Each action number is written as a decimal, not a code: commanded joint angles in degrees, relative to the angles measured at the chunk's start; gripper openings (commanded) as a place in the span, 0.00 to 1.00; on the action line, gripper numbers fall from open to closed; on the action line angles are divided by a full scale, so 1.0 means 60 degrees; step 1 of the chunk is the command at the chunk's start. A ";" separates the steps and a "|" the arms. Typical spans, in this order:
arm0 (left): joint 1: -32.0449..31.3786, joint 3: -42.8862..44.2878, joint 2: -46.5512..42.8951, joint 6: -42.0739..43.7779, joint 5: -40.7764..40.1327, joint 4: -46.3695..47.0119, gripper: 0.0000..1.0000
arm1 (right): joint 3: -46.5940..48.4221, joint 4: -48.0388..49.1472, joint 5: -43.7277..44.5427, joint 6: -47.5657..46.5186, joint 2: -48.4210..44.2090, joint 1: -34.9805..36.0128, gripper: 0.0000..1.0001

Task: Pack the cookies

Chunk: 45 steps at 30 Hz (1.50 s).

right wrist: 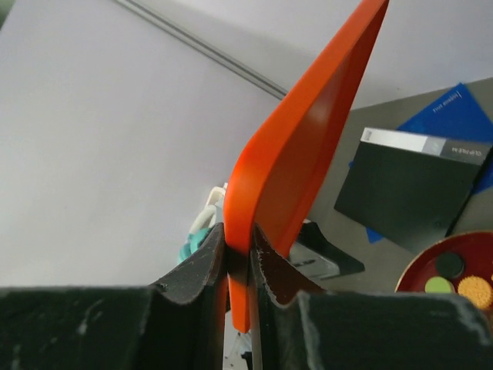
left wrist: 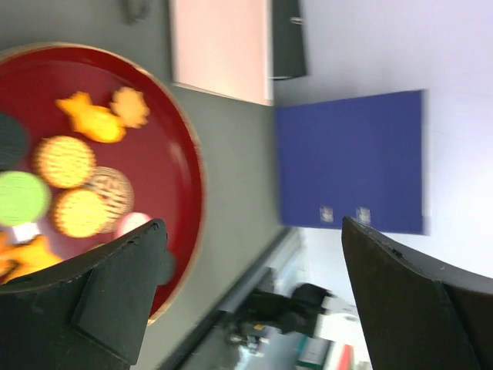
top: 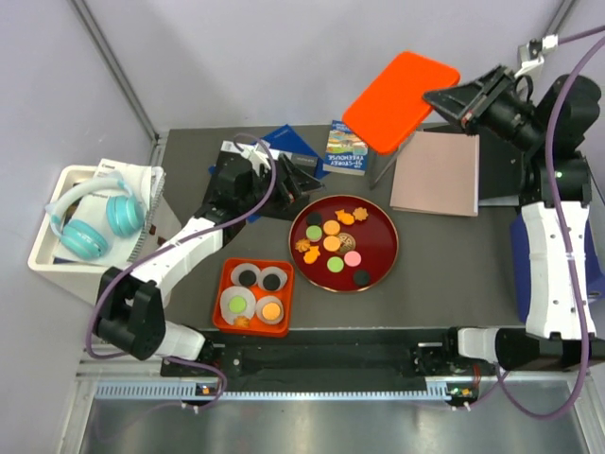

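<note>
The cookies lie on a round red tray mid-table: discs in black, green, orange and pink, plus orange shaped pieces. More cookies sit in white paper cups inside a small orange box near the front. My left gripper hovers open and empty just left of the tray; its wrist view shows the tray and cookies beside its fingers. My right gripper is raised at the back right, shut on the edge of a flat orange lid.
Blue and dark books and a paperback lie behind the tray. A pink notebook lies at the back right. Teal headphones rest on a white bin off the table's left edge. A blue panel stands to the right.
</note>
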 commanded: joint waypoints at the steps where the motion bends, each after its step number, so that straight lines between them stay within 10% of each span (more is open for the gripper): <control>1: 0.0063 0.0001 -0.0930 -0.0978 0.0972 0.1994 0.99 | -0.1489 0.0557 0.0181 -0.0649 -0.1349 0.0093 0.00; 20: 0.1719 -0.0614 0.0108 -0.2834 0.2552 0.4523 0.99 | -0.8097 0.4583 -0.1913 0.0461 -0.4721 0.0942 0.00; 45: 0.0899 -0.0219 0.1603 -0.4550 0.4355 0.8129 0.99 | -1.0414 1.4076 -0.2733 0.6088 -0.1603 0.1162 0.00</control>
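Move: The orange lid is already pinched by its edge in the right hand, its middle about 5 cm ahead and 6 cm left of that hand. From the open left hand it lies some 5 cm ahead, 15 cm right and 28 cm up. The left gripper is about 20 cm left of the right hand, level fore and aft, 28 cm lower. The red plate lies 2 cm behind the left hand, 6 right and 24 below; the orange box, 17 behind, 16 left and 22 below. The lid, still pinched by the right fingers, is swung down some 17 cm and back about 10, easing forward 3 at the end, while drifting 5 cm left towards the left gripper and turning about 25 degrees counter-clockwise. The left hand rises about 6 cm to meet it, shifts left and comes back, rolls its left side down and turns clockwise, its fingers staying wide open at the lid's near corner. ##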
